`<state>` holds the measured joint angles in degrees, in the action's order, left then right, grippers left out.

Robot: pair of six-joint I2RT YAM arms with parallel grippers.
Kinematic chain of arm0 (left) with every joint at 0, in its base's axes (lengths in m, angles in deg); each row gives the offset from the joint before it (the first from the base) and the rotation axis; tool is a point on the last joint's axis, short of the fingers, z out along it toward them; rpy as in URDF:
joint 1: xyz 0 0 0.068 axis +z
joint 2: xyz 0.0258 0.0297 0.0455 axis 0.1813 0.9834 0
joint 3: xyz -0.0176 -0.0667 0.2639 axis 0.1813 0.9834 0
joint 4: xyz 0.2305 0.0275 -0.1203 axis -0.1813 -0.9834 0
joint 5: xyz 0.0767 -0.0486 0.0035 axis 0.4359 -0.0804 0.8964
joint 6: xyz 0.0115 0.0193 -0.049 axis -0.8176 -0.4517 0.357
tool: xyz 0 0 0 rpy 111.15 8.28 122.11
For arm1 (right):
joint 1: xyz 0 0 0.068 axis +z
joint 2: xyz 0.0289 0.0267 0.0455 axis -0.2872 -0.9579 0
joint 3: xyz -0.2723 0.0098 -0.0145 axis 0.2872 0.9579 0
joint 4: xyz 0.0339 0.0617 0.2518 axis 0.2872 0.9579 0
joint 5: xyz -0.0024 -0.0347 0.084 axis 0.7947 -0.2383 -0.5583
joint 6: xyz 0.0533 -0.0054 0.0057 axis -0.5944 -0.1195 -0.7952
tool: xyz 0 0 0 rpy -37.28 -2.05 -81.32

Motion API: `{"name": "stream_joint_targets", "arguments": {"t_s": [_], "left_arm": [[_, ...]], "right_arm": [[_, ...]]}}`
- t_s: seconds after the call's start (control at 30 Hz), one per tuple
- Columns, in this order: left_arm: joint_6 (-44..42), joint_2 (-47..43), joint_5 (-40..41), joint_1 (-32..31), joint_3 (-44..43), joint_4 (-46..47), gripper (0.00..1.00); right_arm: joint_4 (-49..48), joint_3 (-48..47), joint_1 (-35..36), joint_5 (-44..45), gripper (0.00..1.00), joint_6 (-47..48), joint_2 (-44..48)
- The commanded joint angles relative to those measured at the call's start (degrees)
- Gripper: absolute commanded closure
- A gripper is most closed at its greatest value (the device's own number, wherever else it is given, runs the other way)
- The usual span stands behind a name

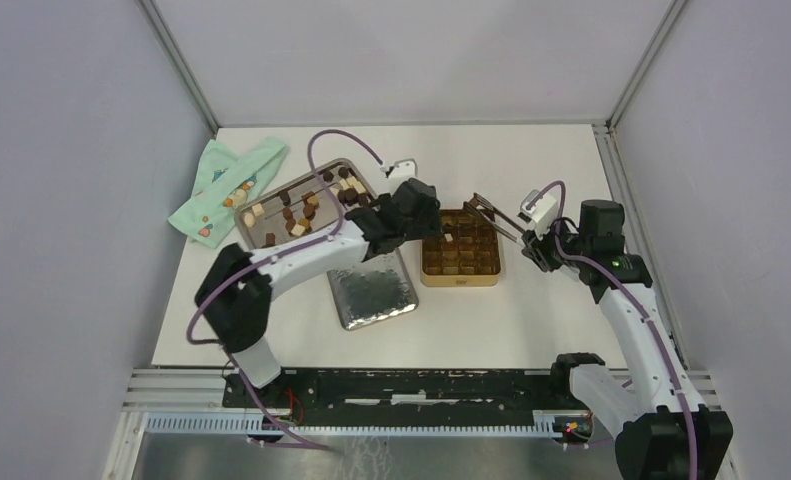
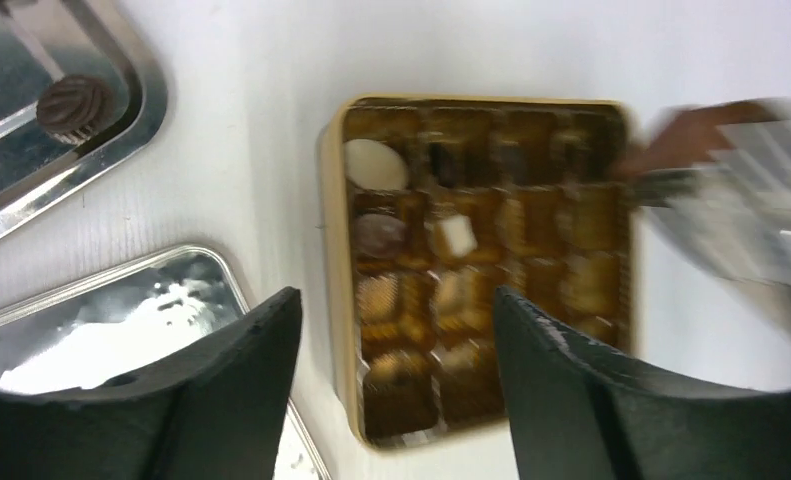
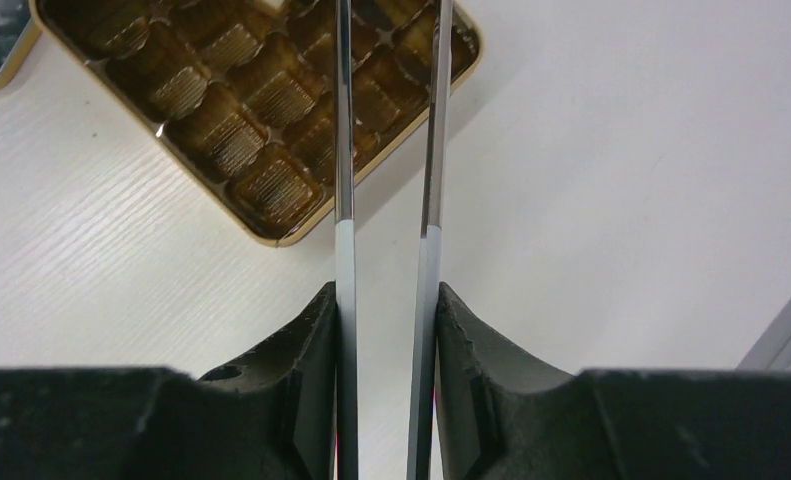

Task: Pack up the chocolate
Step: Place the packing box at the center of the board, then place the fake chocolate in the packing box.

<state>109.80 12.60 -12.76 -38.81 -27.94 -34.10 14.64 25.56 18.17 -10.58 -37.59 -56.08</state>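
Several chocolate pieces (image 1: 301, 205), dark, brown and cream, lie on a metal tray (image 1: 254, 238) at the left. The gold tin (image 1: 460, 273) sits mid-table, and its brown insert holds a white square chocolate (image 2: 458, 236), a white oval one (image 2: 375, 163) and a dark round one (image 2: 379, 234). My left gripper (image 2: 396, 300) hovers over the tin's left side (image 2: 333, 300), open, with nothing between its fingers. My right gripper (image 3: 386, 295) is shut on metal tongs (image 3: 344, 150), whose tips reach over the tin's far right corner (image 3: 281, 238).
The tin's lid (image 1: 374, 290) lies silver side up just left of the tin. A teal patterned cloth (image 1: 226, 190) lies at the back left beside the tray. One dark chocolate (image 2: 74, 103) shows on the tray's corner (image 2: 143, 110). Grey walls enclose the table.
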Motion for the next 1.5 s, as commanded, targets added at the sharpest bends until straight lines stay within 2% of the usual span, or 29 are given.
{"name": "stream_joint_targets", "arguments": {"t_s": [0.0,0.1,0.2,0.3,0.37,0.5,0.6,0.93,1.27,1.47], "left_arm": [[-5.07,-17.5,-6.99,0.03,0.24,2.98,0.21],[-2.9,-25.74,-7.05,0.07,-5.24,-0.25,0.02],[2.92,-29.06,-2.9,0.01,-16.34,-9.72,0.0],[5.94,-28.94,-2.25,0.01,-29.21,-18.39,0.0],[7.31,-28.97,-2.99,-0.05,-35.26,-20.37,0.0],[6.94,-29.93,-4.92,-0.05,-40.14,-20.94,0.0],[5.12,-31.42,-5.29,-0.01,-40.37,-20.73,0.0],[0.52,-39.49,0.41,-0.01,-31.98,-17.12,0.0],[-0.06,-39.55,-0.81,-0.04,-31.2,-16.2,0.0],[0.55,-40.47,-2.32,-0.04,-29.33,-14.58,0.0]], "right_arm": [[4.87,-2.02,-0.24,-2.4,0.83,4.3,2.12],[6.23,-1.44,-0.27,-1.15,0.82,4.7,3.69],[8.16,-1.52,-0.36,-1.17,0.82,5.14,3.76],[8.63,-1.35,-0.31,-0.95,0.82,5.09,2.57],[8.96,-1.26,-0.34,-0.34,0.82,5.06,0.93],[8.33,-0.55,-0.4,1.36,0.81,4.22,-0.5],[7.82,-1.28,-0.44,1.67,0.81,2.86,-1.2],[7.3,-1.85,-0.45,0.08,0.81,0.78,-4.47],[6.92,-2.22,-0.43,-1.29,0.8,0.75,-6.68],[6.2,-2.57,-0.42,-2.31,0.75,0.66,-8.02]]}}
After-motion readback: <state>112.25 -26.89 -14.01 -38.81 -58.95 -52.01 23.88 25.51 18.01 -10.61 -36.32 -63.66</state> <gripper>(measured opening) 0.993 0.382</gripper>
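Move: My empty left hand hangs over the left part of the packing box: the box's middle is about 6 cm to its right, 2 cm ahead and 8 cm below. From that hand the silver tray lies some 12 cm left, 6 cm back and 9 cm below; the chocolate tray's middle is about 24 cm left, 8 cm ahead and 9 cm below. From my right hand, which holds the tongs, the box's middle is roughly 17 cm left, 8 cm ahead and 12 cm lower. I whisk my left hand up and away from the box, about 45 cm high and some 14 cm left and 13 cm back, its fingers tipping up and finishing their opening, then hover there. My right hand keeps its grip on the tongs, draws back about 3 cm, then sinks about 5 cm while tipping down some 15 degrees, bringing the tongs' tips down into the packing box. ##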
